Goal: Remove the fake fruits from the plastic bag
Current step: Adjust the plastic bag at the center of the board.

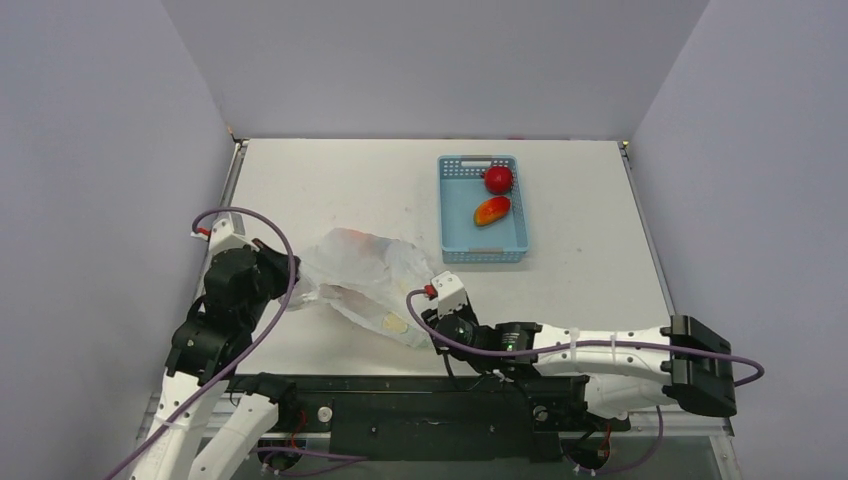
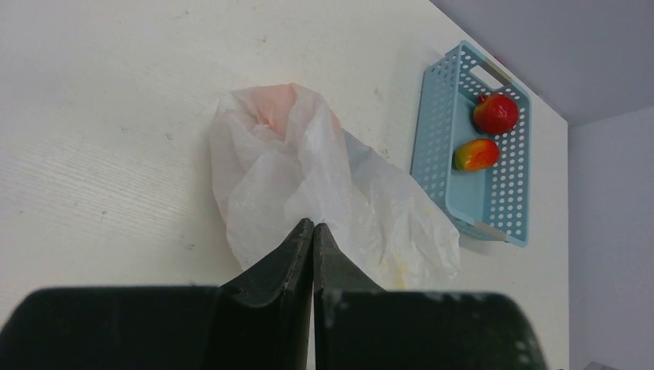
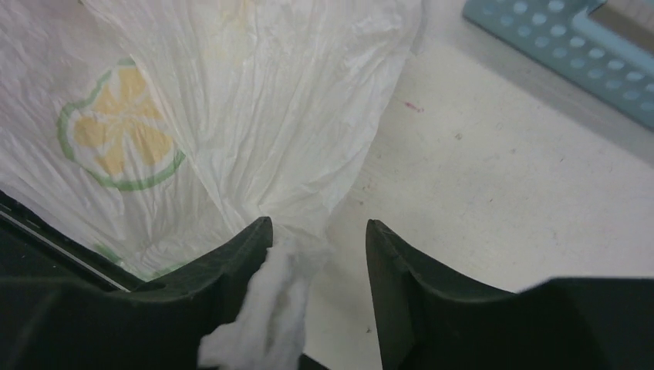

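The plastic bag [image 1: 370, 280] lies crumpled on the table between the two arms, white with yellow citrus marks [image 3: 119, 135]. The fake fruits are hidden inside it; only an orange-pink tint [image 2: 270, 108] shows through at its far end. My left gripper [image 1: 292, 275] is shut at the bag's left edge, and the folds of the bag [image 2: 347, 193] run together at its tips [image 2: 313, 223]. My right gripper [image 1: 432, 335] is open at the bag's near right corner. A twisted strip of the bag [image 3: 270, 308] lies between its jaws [image 3: 318, 225], against the left finger.
A light blue perforated basket [image 1: 480, 250] stands behind and to the right of the bag, holding a round red apple [image 1: 498, 179] and a red-orange mango [image 1: 491, 211]. It also shows in the left wrist view [image 2: 432, 123]. A black rail runs along the near table edge.
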`<state>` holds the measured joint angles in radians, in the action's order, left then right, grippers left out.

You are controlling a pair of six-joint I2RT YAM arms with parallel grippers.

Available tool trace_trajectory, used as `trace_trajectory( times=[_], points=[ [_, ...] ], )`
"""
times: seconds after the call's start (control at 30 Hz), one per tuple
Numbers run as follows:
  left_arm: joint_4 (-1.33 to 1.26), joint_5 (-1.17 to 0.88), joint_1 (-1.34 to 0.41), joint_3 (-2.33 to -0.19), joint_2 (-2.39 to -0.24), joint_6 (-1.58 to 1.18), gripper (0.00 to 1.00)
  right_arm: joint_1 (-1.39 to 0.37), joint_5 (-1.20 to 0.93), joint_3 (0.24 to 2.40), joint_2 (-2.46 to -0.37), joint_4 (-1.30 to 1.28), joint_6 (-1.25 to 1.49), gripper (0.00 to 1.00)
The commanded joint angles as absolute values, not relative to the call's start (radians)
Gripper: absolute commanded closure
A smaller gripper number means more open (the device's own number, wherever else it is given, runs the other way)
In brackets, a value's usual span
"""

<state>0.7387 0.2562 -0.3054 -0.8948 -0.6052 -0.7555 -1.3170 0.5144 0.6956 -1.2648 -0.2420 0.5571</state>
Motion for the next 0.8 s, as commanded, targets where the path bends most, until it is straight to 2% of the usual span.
trace_trajectory(
  times=[0.0, 0.07, 0.13, 0.37, 0.6, 0.77],
  points=[
    [0.671, 0.205, -0.299, -0.938, -0.587, -0.756, 1.00, -1.318, 0.517, 0.807, -1.163, -0.333, 0.500, 0.48],
    [0.686, 0.207, -0.299, -0.957, -0.581, -0.746, 1.00, -1.318, 0.530, 0.860, -1.133, -0.403, 0.447, 0.35],
    [0.690, 0.190, -0.299, -0.974, -0.580, -0.727, 1.00, -1.318, 0.536, 0.893, -1.103, -0.455, 0.402, 0.29],
    [0.712, 0.175, -0.299, -1.024, -0.563, -0.729, 1.00, -1.319, 0.526, 1.038, -1.088, -0.463, 0.259, 0.24],
    [0.714, 0.165, -0.299, -1.017, -0.570, -0.734, 1.00, -1.312, 0.508, 1.182, -1.318, -0.356, 0.111, 0.23],
    [0.734, 0.166, -0.299, -1.005, -0.556, -0.730, 1.00, -1.248, 0.493, 1.231, -1.430, -0.331, 0.109, 0.25]
  ],
)
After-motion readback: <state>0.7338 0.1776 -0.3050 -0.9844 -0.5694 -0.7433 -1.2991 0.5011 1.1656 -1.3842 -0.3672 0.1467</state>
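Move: The plastic bag's middle lies about 16 cm to the right hand's left, some 7 cm farther out and roughly level with it. The blue basket stands about 22 cm ahead and 9 cm to the right of that hand, a little lower, with the mango inside, 22 cm ahead and 10 cm right. From the left hand, which already pinches the bag, its middle is about 9 cm right, 2 cm back and 14 cm below. Right fingers spread wide rising some 15 cm, then swing left-forward, dipping; left keeps its pinch, lifting about 5 cm. ##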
